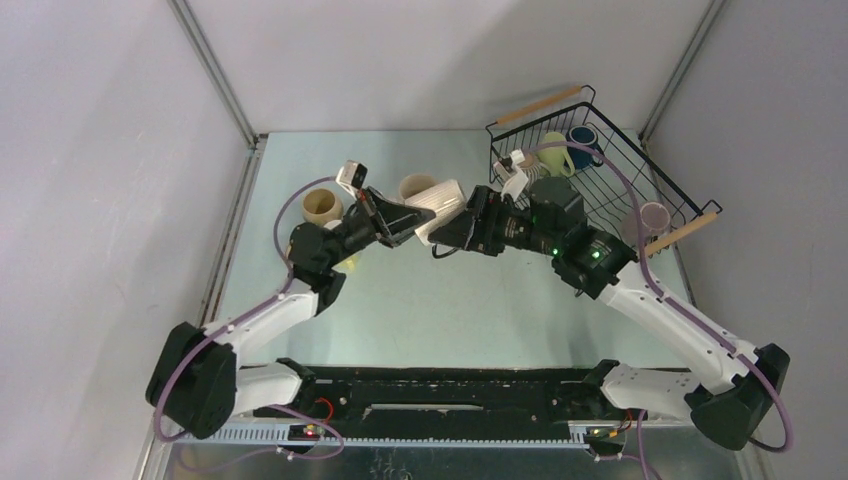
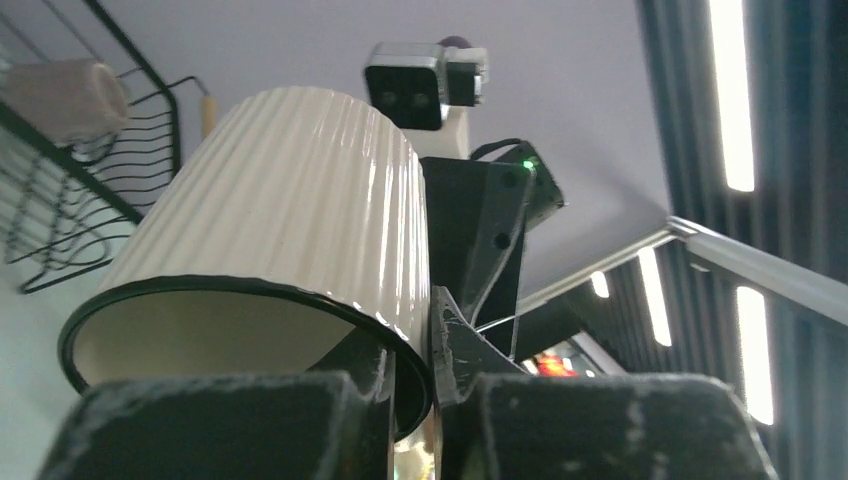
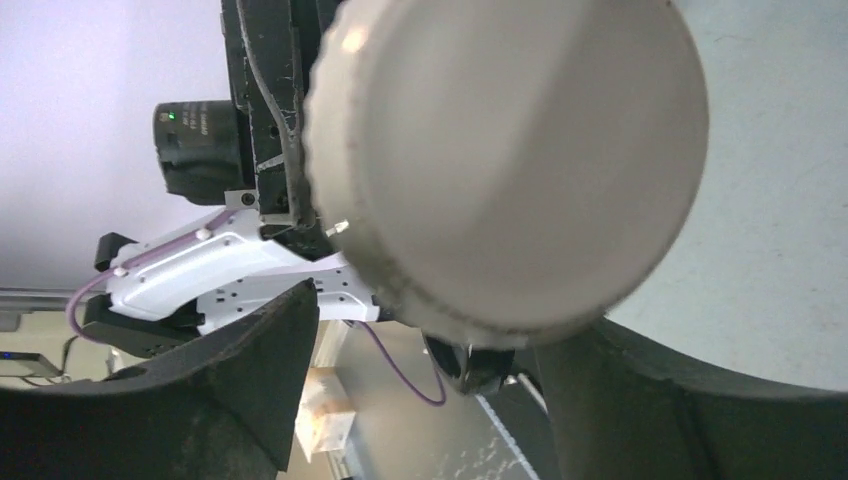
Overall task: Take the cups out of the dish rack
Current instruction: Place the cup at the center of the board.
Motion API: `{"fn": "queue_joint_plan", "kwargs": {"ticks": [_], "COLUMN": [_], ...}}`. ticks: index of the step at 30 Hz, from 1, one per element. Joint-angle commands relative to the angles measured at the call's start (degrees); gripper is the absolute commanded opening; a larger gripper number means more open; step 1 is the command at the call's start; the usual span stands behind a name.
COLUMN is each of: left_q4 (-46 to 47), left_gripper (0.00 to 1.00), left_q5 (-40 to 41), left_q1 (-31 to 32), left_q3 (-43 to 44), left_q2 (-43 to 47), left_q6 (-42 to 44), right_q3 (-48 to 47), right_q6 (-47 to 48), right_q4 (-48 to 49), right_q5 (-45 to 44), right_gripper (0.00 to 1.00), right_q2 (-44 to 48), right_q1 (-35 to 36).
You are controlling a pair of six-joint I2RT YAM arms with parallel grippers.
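Note:
A ribbed beige cup (image 1: 441, 206) hangs sideways above the table between my two grippers. My left gripper (image 1: 416, 226) is shut on its dark rim, one finger inside the mouth and one outside, as the left wrist view shows: cup (image 2: 290, 200), gripper (image 2: 430, 365). My right gripper (image 1: 455, 232) stands open around the cup's base (image 3: 510, 150), with gaps beside both fingers (image 3: 250, 380). The black wire dish rack (image 1: 668, 192) sits at the back right, holding a yellow-green cup (image 1: 556, 151), a dark blue cup (image 1: 584, 143) and a mauve cup (image 1: 652, 217).
A tan cup (image 1: 322, 206) stands on the table behind my left arm, and a cream cup (image 1: 415, 186) just behind the held one. The rack (image 2: 60, 205) and the mauve cup (image 2: 65, 95) show in the left wrist view. Walls close the table's left, back and right.

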State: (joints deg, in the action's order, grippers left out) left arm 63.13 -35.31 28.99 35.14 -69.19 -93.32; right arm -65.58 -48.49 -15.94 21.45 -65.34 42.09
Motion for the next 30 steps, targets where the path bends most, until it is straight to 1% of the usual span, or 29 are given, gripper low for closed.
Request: {"fn": "queue_joint_plan", "kwargs": {"ticks": [1, 3, 5, 8, 13, 16, 21, 26, 30], "left_q4": [-12.0, -20.7, -30.8, -44.9, -65.6, -76.6, -85.3, -89.4, -94.2], "left_gripper": [0.0, 0.0, 0.0, 0.0, 0.0, 0.0, 0.0, 0.0, 0.0], "left_q5": [0.9, 1.7, 2.5, 4.8, 11.1, 15.5, 21.7, 26.9, 33.9], "left_q1": [-0.3, -0.9, -1.4, -1.7, -1.7, -1.7, -1.7, -1.2, 0.6], "left_q3": [1.5, 2.4, 4.0, 7.1, 12.4, 14.7, 17.5, 20.8, 25.6], "left_q2": [7.9, 10.7, 13.1, 15.8, 17.7, 16.9, 13.7, 8.2, 1.8], "left_q6": [12.5, 17.8, 23.4, 32.4, 47.0, 53.5, 59.8, 61.8, 63.2], "right_q3": [0.9, 1.4, 2.1, 2.6, 2.6, 2.7, 2.6, 2.7, 2.7], "right_q6": [3.0, 3.6, 4.3, 5.6, 7.4, 8.3, 10.0, 10.7, 10.9], "right_q4": [-1.2, -2.3, -3.9, -6.4, -11.5, -14.9, -18.4, -18.7, -18.5], "right_q5": [-3.9, -5.7, -7.7, -10.3, -15.8, -18.9, -22.7, -24.8, -26.1], "right_gripper": [0.88, 0.94, 0.95, 0.99, 1.0, 1.0, 1.0, 1.0, 1.0], "right_q2": [3.7, 4.8, 6.2, 8.3, 11.8, 13.3, 13.3, 12.0, 10.8], "right_q1": [0.6, 0.9, 1.3, 1.5, 1.6, 1.6, 1.6, 1.7, 1.6]}}
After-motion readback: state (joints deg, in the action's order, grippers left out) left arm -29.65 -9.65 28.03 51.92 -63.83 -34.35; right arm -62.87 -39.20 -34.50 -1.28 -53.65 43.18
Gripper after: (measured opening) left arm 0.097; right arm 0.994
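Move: Already pinched by its rim in the left fingers, the ribbed cup is bound for a clear patch of board about 4 cm ahead of the left hand, 8 cm to its left and 31 cm below. At board height, the yellow cup stands some 9 cm ahead and 15 cm left of that hand, the grey cup 21 ahead and 10 left, and the floral mug 21 ahead and 3 right. From the right hand the patch lies roughly 5 cm ahead, 16 left and 28 below. Sinking with gathering speed, the left hand brings the ribbed cup about 20 cm down and some 8 cm left towards the clear patch beside the yellow cup, rolling roughly 70 degrees so its fingers swing from slightly upward to slanting down to the right; its rim grip holds. The right hand opens the last bit and withdraws about 9 cm to the right from the cup, then also sinks a little. ##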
